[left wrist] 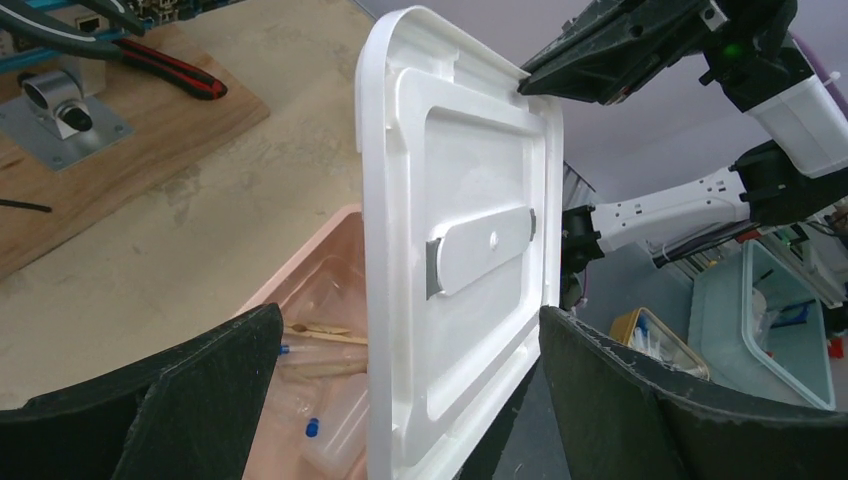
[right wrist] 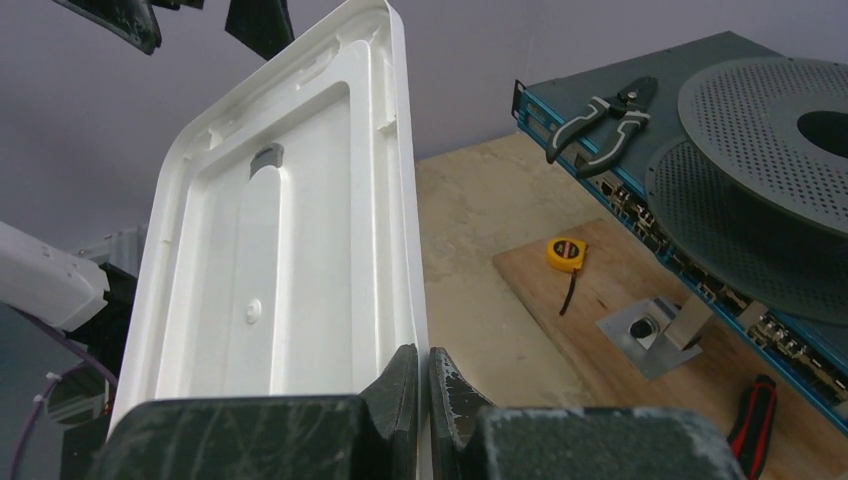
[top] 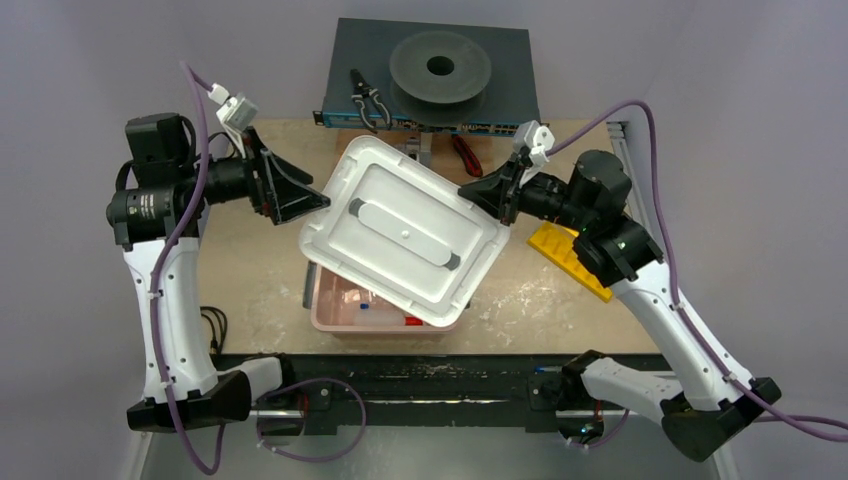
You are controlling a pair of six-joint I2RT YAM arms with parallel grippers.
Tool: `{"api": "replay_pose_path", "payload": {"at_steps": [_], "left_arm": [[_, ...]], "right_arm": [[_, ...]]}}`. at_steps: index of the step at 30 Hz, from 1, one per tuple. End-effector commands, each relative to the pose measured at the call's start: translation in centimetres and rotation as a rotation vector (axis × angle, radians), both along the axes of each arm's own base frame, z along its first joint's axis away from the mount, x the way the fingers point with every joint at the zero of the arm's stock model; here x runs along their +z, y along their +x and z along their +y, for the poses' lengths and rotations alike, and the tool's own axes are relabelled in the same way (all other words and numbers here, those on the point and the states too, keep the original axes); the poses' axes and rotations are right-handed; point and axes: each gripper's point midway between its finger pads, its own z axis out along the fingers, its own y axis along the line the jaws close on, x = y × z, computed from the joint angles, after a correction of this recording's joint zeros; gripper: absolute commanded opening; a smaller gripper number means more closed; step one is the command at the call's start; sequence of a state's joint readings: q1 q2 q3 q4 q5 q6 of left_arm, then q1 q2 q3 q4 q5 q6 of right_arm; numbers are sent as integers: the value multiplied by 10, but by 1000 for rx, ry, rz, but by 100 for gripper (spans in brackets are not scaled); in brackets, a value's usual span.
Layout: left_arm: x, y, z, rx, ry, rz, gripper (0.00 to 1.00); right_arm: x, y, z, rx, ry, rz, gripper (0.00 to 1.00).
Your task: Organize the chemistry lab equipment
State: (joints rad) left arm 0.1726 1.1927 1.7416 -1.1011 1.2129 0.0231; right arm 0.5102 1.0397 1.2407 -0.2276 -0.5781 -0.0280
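Note:
A white lid [top: 405,230] hangs tilted over the pink bin [top: 325,318]. My right gripper [top: 466,190] is shut on the lid's far right rim; in the right wrist view the fingertips [right wrist: 422,365] pinch that thin edge of the lid [right wrist: 290,250]. My left gripper [top: 322,202] stands open at the lid's left corner. In the left wrist view the lid [left wrist: 460,200] runs between its spread fingers [left wrist: 410,312]. Inside the bin [left wrist: 300,275] lie wooden sticks [left wrist: 320,332], a blue-capped tube [left wrist: 312,427] and a translucent bottle [left wrist: 340,425]. A red cap [top: 412,321] shows under the lid's near edge.
A dark box carrying a grey spool [top: 440,68] and pliers [top: 365,100] stands at the back. A red-handled tool [top: 467,155] and a yellow tape measure [right wrist: 566,253] lie on the wooden board. A yellow block [top: 570,258] sits under the right arm.

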Motion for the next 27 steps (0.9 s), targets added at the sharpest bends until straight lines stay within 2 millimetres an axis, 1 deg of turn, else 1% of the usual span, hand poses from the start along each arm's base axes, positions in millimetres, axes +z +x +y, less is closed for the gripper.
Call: {"api": "replay_pose_path", "payload": {"at_steps": [1,5,6,7,11,13,16,18,19,20,21,22,23,25,27], "left_arm": [[-12,-11,-8,-75,-4,-6,100],[-27,-15,-11,-106,-2,33,99],[-29,-17,-13,-122,-7,40,94],[-30,-20,-15,-137,-8,43,88],[-27,-24,-17,-162,14,16,51],[-27,-25,-16,-157,31,4,36],[-27,-28,-15,-151,53,-14,19],[-28,-31,-15,-152,66,-26,10],[-29,-32,-14,-152,73,-32,6],[-29,-33,-14,-154,79,-41,2],[-28,-34,-14,-155,87,-55,0],[-28,-35,-13,-156,96,-70,0],[-26,-36,-13,-155,108,-94,0],[-24,-36,-11,-139,145,-162,0],[-17,-34,-6,-95,220,-297,0]], "right_arm": [[54,-11,6,50,87,-147,0],[53,-11,16,69,87,-144,0],[52,-11,20,75,84,-141,0],[51,-11,23,77,81,-139,0],[45,-12,35,97,68,-127,0],[42,-13,38,98,62,-126,0],[38,-11,38,84,59,-120,0],[38,-10,36,73,61,-118,0],[39,-10,36,66,64,-115,5],[40,-9,35,56,64,-110,13],[42,-8,33,46,65,-106,28],[43,-7,33,38,64,-102,43],[46,-8,33,39,70,-91,54],[50,-7,32,20,102,-45,66],[55,-5,32,0,148,-12,75]]}}
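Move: The white lid's left edge stands open to the left gripper, about 4 cm to its right, 2 cm back and 4 cm below; the lid's middle is roughly 14 cm right, 6 cm back and 8 cm below. From the right gripper, which already holds the lid, that left edge is some 21 cm to the left, level front to back and 2 cm lower. The pink bin lies about 8 cm right of the left hand, 2 cm back, some 36 cm below. Bring the left gripper down about 4 cm and back 2 to 3 cm onto the lid's left edge, while the right hand carries the lid some 4 cm left to meet it. Close the left fingers on the rim to pinch it, then, holding the right hand nearly still, open its fingers to let the lid go. ##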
